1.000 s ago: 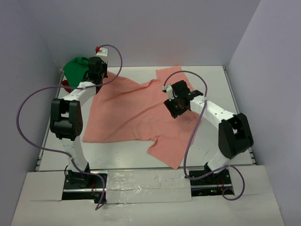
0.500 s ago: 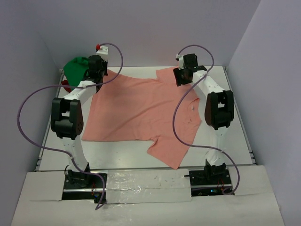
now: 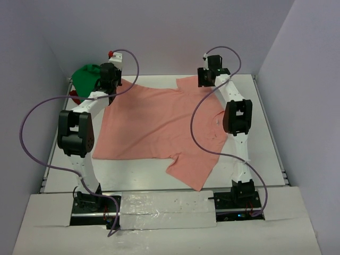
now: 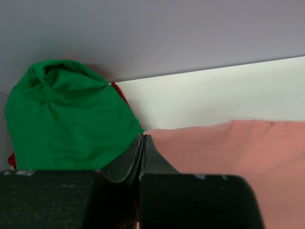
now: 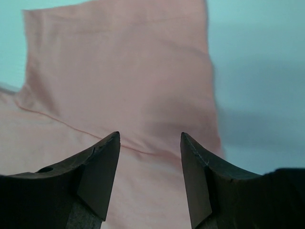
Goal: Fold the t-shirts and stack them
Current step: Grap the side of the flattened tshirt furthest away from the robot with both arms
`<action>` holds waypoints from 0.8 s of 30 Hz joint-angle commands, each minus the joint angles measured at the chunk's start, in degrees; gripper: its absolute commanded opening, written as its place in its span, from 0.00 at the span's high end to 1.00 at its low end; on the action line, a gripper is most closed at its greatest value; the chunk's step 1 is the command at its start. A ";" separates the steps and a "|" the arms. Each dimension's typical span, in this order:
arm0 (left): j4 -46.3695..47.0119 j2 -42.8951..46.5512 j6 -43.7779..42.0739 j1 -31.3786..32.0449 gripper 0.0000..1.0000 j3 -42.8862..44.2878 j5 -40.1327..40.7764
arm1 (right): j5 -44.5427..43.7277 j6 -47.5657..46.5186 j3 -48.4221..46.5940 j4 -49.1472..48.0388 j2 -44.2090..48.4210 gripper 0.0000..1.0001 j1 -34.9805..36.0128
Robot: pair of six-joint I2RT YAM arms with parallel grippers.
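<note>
A salmon-pink t-shirt [image 3: 159, 122] lies spread flat across the table. My left gripper [image 3: 110, 81] is at its back left corner, jaws shut on the cloth's edge, which runs right up to the tips [image 4: 143, 137]. A bunched green t-shirt [image 3: 85, 78] sits just left of that gripper, with a sliver of the dark red t-shirt [image 3: 74, 98] beside it. My right gripper [image 3: 205, 81] hangs open above the pink shirt's back right sleeve [image 5: 128, 71], and nothing is between its fingers [image 5: 102, 167].
The grey back wall stands close behind both grippers. Bare white table [image 3: 255, 122] shows to the right of the shirt and along its front left. Purple cables loop from both arms.
My right arm has swung from the shirt's middle to its back right sleeve, jaws open. The pink shirt now lies flatter. The left arm has not moved.
</note>
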State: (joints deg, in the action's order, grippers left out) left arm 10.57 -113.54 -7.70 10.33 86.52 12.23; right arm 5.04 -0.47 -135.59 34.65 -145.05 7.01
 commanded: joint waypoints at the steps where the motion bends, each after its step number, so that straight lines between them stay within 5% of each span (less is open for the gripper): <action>1: 2.62 0.68 0.94 -0.13 1.00 -0.65 0.16 | -3.11 6.70 -2.49 0.59 0.38 0.39 -2.87; 11: 2.53 2.18 1.20 -0.04 1.00 -1.97 -0.19 | 3.74 11.98 -5.38 2.17 -1.98 0.38 -9.81; 17: 2.35 3.41 0.94 -0.04 1.00 -2.67 0.16 | 16.12 18.13 -8.81 3.40 -6.11 0.38 -13.33; 24: 1.74 5.87 0.67 -0.13 1.00 -4.87 0.16 | 20.01 16.38 -2.93 2.61 -3.48 0.38 -13.86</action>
State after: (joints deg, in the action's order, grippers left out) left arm 10.50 -112.05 -7.57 10.33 82.21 12.23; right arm 21.32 16.08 -139.68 37.34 -150.50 -7.20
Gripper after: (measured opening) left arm 0.009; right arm 0.616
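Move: Under and just right of the right hand lies the far right edge of the flattened salmon t-shirt. The seam corner where the sleeve joins is about 7 cm to its right, 2 cm back and 6 cm below, and the sleeve opening some 8 cm ahead and 3 cm left. From the left hand, which already holds the far left corner raised, that seam corner is roughly 34 cm right, level and 17 cm below. The green shirt sits about 13 cm left of the left hand and 5 cm ahead. Sweeping to its right about 10 cm over the sleeve, the open right hand passes beyond the shirt's right edge, then sinks 2–3 cm while rolling its left side up over 20 degrees and turning some 15 degrees clockwise, so the fingers angle back in towards the seam corner. The left hand, still pinching its corner, eases down 2 cm and slightly back. ##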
